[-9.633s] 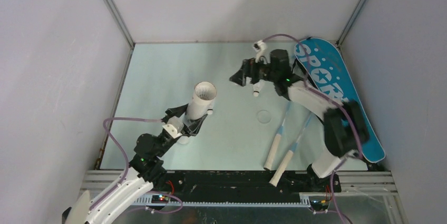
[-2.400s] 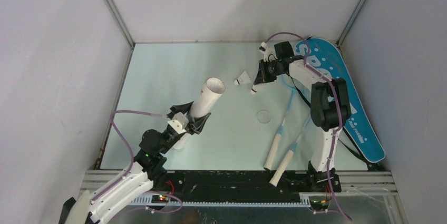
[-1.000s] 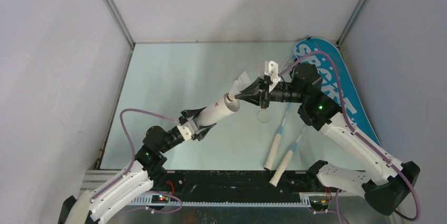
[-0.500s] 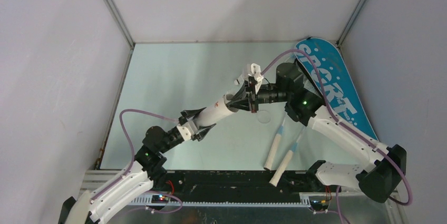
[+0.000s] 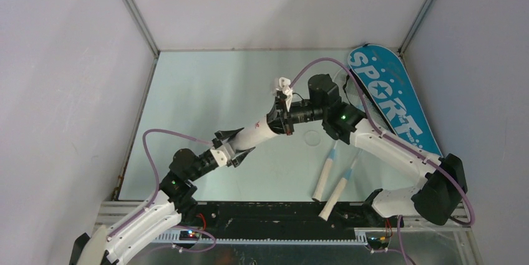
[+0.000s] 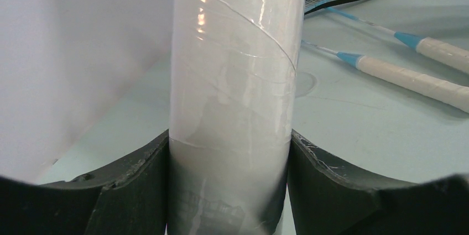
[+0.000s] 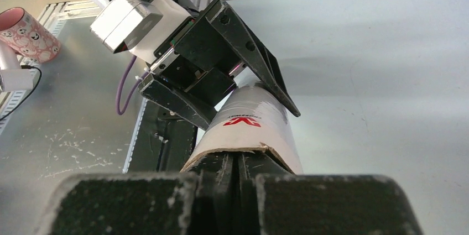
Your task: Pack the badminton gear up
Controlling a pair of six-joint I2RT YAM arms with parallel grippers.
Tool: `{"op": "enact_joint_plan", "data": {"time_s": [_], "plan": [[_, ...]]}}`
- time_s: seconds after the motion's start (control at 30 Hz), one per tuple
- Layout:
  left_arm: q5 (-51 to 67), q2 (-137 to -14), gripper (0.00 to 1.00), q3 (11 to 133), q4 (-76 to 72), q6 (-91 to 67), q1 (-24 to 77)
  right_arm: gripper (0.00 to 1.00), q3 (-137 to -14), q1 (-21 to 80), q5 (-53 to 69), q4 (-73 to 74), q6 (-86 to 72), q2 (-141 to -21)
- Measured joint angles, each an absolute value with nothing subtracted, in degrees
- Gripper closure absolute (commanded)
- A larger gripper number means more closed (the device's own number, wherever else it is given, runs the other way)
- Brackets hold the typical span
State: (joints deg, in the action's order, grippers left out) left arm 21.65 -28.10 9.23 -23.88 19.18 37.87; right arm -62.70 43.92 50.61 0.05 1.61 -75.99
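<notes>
The long white tube [image 5: 259, 133] is held off the table, tilted up toward the right, with my left gripper [image 5: 232, 146] clamped round its lower part; both fingers press its sides [image 6: 232, 80]. My right gripper [image 5: 279, 120] is shut, its fingertips pushed into the tube's open mouth [image 7: 257, 121]. The shuttlecock does not show; the tube's rim and my right fingers [image 7: 221, 174] cover whatever lies past them. Two rackets with cream handles [image 5: 324, 178] [image 5: 337, 193] lie on the table to the right. The blue SPORT bag [image 5: 393, 100] lies at the far right.
A round clear lid [image 5: 312, 138] lies flat on the table beside the racket shafts. The white enclosure walls stand close on the left, back and right. A pink mug [image 7: 27, 33] sits on the metal ledge outside the table's near edge.
My right gripper, carrying a shuttlecock, moved left and pushed into the tube's mouth; the shuttlecock has gone from view. The left arm and tube have stayed still over the last second.
</notes>
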Motion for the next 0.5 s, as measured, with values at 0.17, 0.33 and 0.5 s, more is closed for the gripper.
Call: {"op": "enact_joint_plan", "data": {"time_s": [0.17,0.33,0.5], "plan": [[21.2,-28.1,0.32,9.2,-23.9,19.4,37.8,0.74,-64.3,43.9,49.5,2.9,2.0,-76.5],[20.6,-27.8,0.32,9.2,-23.3,19.6,37.7,0.5,-64.4,42.6,48.1,6.3,3.4,-74.0],[21.2,-27.0,0.32,9.2,-23.6,19.5,37.9,0.39,-64.4,42.0,46.4,9.1,4.2,-69.8]]}}
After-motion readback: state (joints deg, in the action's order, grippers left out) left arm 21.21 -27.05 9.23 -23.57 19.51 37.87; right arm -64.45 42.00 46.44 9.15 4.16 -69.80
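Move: The tube's open mouth sits right at the shut right fingers, its rim only about 1 cm to the right of the hand point and level with it. A shuttlecock, mostly hidden behind the gripper, lies on the table some 20 cm ahead, 5 cm right and 25 cm down; the clear lid is about 17 cm to the right, level fore and aft, 26 cm down. From the left hand, which grips the tube, the mouth is roughly 7 cm ahead, 15 cm right and 8 cm higher. Inside the tube's mouth the right fingers spread from shut to a little over half open, the hand staying nearly in place at first. It then draws back out to the right by about 3 cm and up 2 cm, away from the tube, turning only slightly clockwise. The left hand keeps its grip and holds the tube steady, mouth up and to the right. ##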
